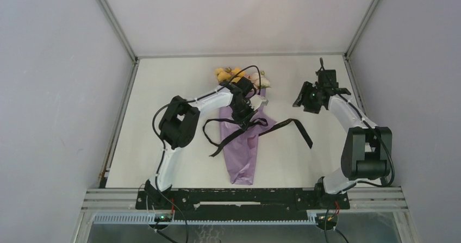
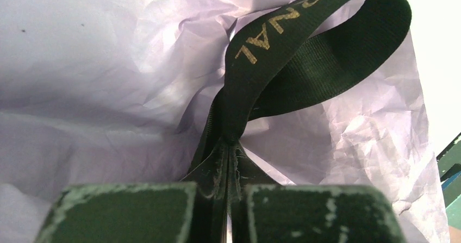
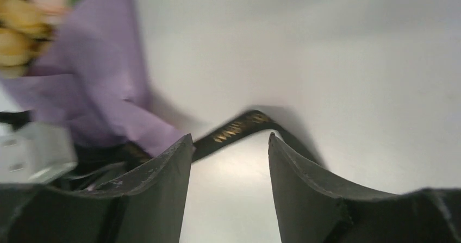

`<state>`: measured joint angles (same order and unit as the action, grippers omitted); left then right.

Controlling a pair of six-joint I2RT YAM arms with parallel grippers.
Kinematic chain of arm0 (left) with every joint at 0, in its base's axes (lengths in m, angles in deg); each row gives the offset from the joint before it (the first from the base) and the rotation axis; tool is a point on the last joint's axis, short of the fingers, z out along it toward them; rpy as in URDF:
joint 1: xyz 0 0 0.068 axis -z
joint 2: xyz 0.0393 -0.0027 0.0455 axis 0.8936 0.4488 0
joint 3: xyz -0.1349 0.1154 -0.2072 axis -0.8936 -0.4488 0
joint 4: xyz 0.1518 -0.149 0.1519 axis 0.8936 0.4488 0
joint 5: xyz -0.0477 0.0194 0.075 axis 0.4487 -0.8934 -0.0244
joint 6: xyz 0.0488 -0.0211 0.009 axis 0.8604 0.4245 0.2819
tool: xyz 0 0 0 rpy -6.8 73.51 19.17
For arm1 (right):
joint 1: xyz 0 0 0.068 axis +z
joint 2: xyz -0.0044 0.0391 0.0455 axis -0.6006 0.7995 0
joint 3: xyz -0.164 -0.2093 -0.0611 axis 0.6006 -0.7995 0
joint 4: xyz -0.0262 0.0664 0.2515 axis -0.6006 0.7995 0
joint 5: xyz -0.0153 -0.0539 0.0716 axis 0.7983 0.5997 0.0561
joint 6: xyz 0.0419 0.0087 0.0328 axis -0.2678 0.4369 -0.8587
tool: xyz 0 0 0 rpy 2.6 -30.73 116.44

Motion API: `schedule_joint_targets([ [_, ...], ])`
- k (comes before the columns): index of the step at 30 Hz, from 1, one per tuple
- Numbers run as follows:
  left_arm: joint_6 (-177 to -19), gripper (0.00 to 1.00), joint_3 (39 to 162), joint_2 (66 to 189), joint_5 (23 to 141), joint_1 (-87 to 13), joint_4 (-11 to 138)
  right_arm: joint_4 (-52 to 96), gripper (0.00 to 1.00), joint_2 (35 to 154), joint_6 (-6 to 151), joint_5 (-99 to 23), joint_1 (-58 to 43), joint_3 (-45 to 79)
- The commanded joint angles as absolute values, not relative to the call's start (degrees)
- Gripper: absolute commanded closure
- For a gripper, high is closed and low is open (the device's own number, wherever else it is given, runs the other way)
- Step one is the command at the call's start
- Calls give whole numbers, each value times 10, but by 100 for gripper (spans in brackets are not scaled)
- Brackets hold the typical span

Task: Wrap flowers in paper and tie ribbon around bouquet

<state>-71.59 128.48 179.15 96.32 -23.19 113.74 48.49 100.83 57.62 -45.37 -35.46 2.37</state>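
The bouquet (image 1: 242, 148) lies mid-table, a lilac paper (image 2: 108, 63) cone with its narrow end toward the arms. Yellow and pink flowers (image 1: 231, 73) show at the far, wide end. A black ribbon (image 1: 291, 124) with gold lettering crosses the cone, its ends trailing left and right on the table. My left gripper (image 1: 245, 112) sits over the cone, shut on a folded loop of ribbon (image 2: 304, 63) pinched between its fingers (image 2: 125, 210). My right gripper (image 1: 306, 99) hovers to the right of the bouquet, open and holding nothing (image 3: 231, 139). The ribbon's right tail (image 3: 239, 126) lies beyond its fingertips.
Grey enclosure walls (image 1: 65, 91) close in the white table (image 1: 179, 74) on the left, right and far sides. A black mounting rail (image 1: 244, 197) runs along the near edge. Part of the left arm's white body (image 3: 32, 150) shows at the left of the right wrist view.
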Motion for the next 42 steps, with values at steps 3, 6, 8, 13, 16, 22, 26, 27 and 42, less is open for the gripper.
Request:
schedule_joint_targets([
  [3,-727,100,1286,1774,973,-227,1128,641,36,1071,704,-381,-383,61],
  [6,-730,100,1286,1767,975,-227,1128,654,34,1121,730,-401,-384,91],
  [8,-731,100,1285,1762,976,-226,1128,658,34,1146,741,-417,-382,106],
  [13,-733,100,1282,1755,975,-226,1126,663,34,1193,765,-420,-370,115],
  [16,-733,100,1284,1754,972,-226,1126,658,36,1213,771,-410,-348,115],
  [22,-733,100,1286,1746,968,-226,1128,643,94,1194,756,-416,-352,115],
  [26,-733,100,1290,1744,961,-226,1128,624,100,1101,723,-416,-389,97],
  [27,-733,100,1292,1744,958,-226,1128,616,100,1065,715,-427,-403,87],
  [42,-710,100,1325,1749,940,-227,1146,483,100,625,613,-629,-509,51],
])
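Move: The ribbon's free right end, just past its bend, lies about 9 cm below the open right hand, some 4 cm back and 3 cm to its right. The ribbon loop in the left fingers is roughly 16 cm left of the right hand and 1 cm back. The paper wrap's middle is some 20 cm left and 7 cm back, the flower heads 20 cm left and 17 cm ahead. From the left hand, that ribbon end lies about 21 cm to the right and 2 cm back. Down onto the table, and a little back and to its right, sinks the open right hand for about 9 cm, tipping its fingers steeper; it pinches the ribbon's free end shut between them. Then it lifts fast by some 28 cm, drifting slightly right and back, the fingers swinging up to point outward. The left hand keeps its pinch on the ribbon loop over the paper. ##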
